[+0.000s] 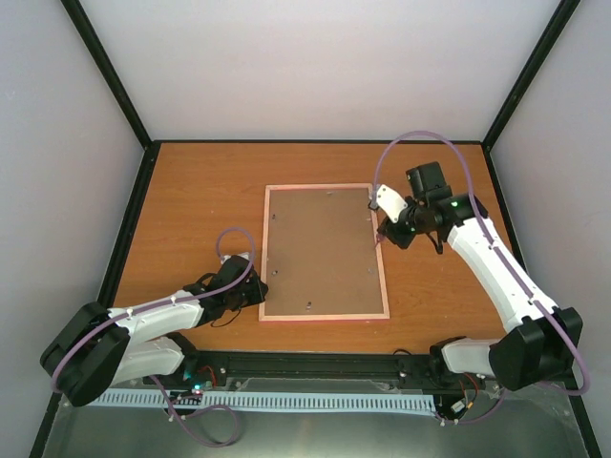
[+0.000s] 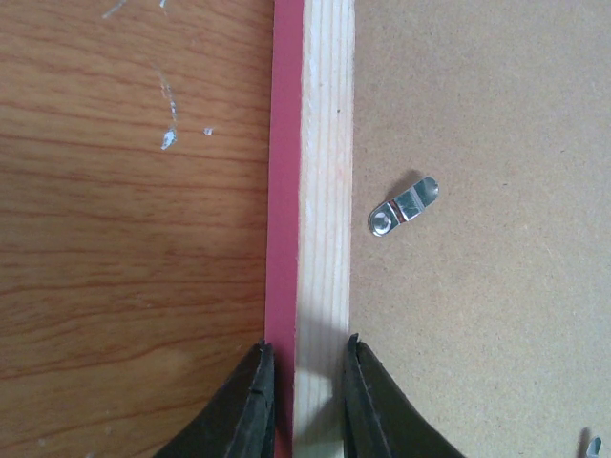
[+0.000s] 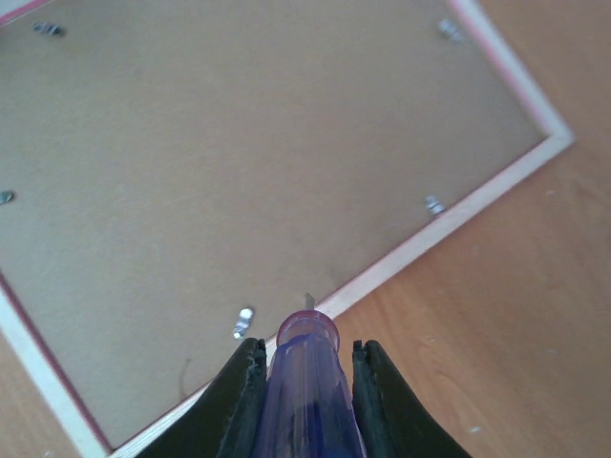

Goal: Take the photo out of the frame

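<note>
The frame [image 1: 325, 316] lies face down in the middle of the table, pink border around the brown backing board [image 1: 320, 250]. The photo is hidden under that board. My left gripper [image 1: 260, 286] is shut on the frame's left rail [image 2: 325, 172], one finger on the pink outer edge and one on the inner edge by the board [image 2: 487, 286]. My right gripper [image 1: 382, 234] hovers over the frame's right rail [image 3: 458, 205], shut on a screwdriver [image 3: 305, 401] with a translucent purple-red handle. Its metal tip [image 3: 307, 301] points at the rail's inner edge.
Small metal turn clips sit along the board's edges, one [image 2: 403, 206] near my left fingers and two [image 3: 243, 322] [image 3: 434, 204] by the right rail. Bare wooden table [image 1: 200, 191] surrounds the frame. Black posts and pale walls close in the sides and back.
</note>
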Robot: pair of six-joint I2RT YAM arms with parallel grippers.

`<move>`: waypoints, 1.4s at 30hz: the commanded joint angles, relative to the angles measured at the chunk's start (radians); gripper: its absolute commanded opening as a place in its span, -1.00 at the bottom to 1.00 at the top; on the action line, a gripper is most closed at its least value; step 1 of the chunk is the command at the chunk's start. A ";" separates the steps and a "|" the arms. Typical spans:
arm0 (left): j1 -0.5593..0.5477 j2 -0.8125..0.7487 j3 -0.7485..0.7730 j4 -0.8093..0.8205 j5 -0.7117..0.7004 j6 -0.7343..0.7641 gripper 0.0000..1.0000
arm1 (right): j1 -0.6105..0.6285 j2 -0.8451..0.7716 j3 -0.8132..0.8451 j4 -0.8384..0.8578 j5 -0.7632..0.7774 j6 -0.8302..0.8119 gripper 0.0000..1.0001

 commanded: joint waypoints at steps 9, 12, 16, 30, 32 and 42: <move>0.002 0.021 -0.026 -0.026 -0.015 -0.026 -0.98 | -0.030 0.131 0.198 0.061 0.059 0.039 -0.94; 0.001 0.016 -0.029 -0.024 -0.015 -0.026 -0.98 | -0.035 0.172 0.239 0.065 0.044 0.043 -0.94; 0.001 0.017 -0.028 -0.023 -0.015 -0.026 -0.99 | -0.040 0.219 0.277 0.060 0.036 0.042 -0.94; 0.002 0.025 -0.025 -0.022 -0.016 -0.022 -0.99 | -0.077 0.326 0.317 0.065 -0.015 0.047 -0.94; 0.001 0.025 -0.025 -0.022 -0.016 -0.021 -0.98 | -0.083 0.339 0.317 0.070 -0.020 0.049 -0.95; 0.001 0.025 -0.025 -0.022 -0.016 -0.021 -0.98 | -0.116 0.375 0.305 0.098 -0.014 0.057 -0.94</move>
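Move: The screwdriver is in the right hand; the upper metal clip on the photo frame's right side lies about 14 cm ahead, 5 cm left and 18 cm below that hand. The lower right clip is about level ahead, 5 cm left, and the far-edge clip some 23 cm ahead, 15 cm left, both equally low. From the left hand, pinching the frame's left rim, the upper right clip is roughly 20 cm ahead, 26 cm right, at about its height. Right hand carries the screwdriver about 10 cm forward towards the upper right clip, rising slightly, then sinking 4 cm. ##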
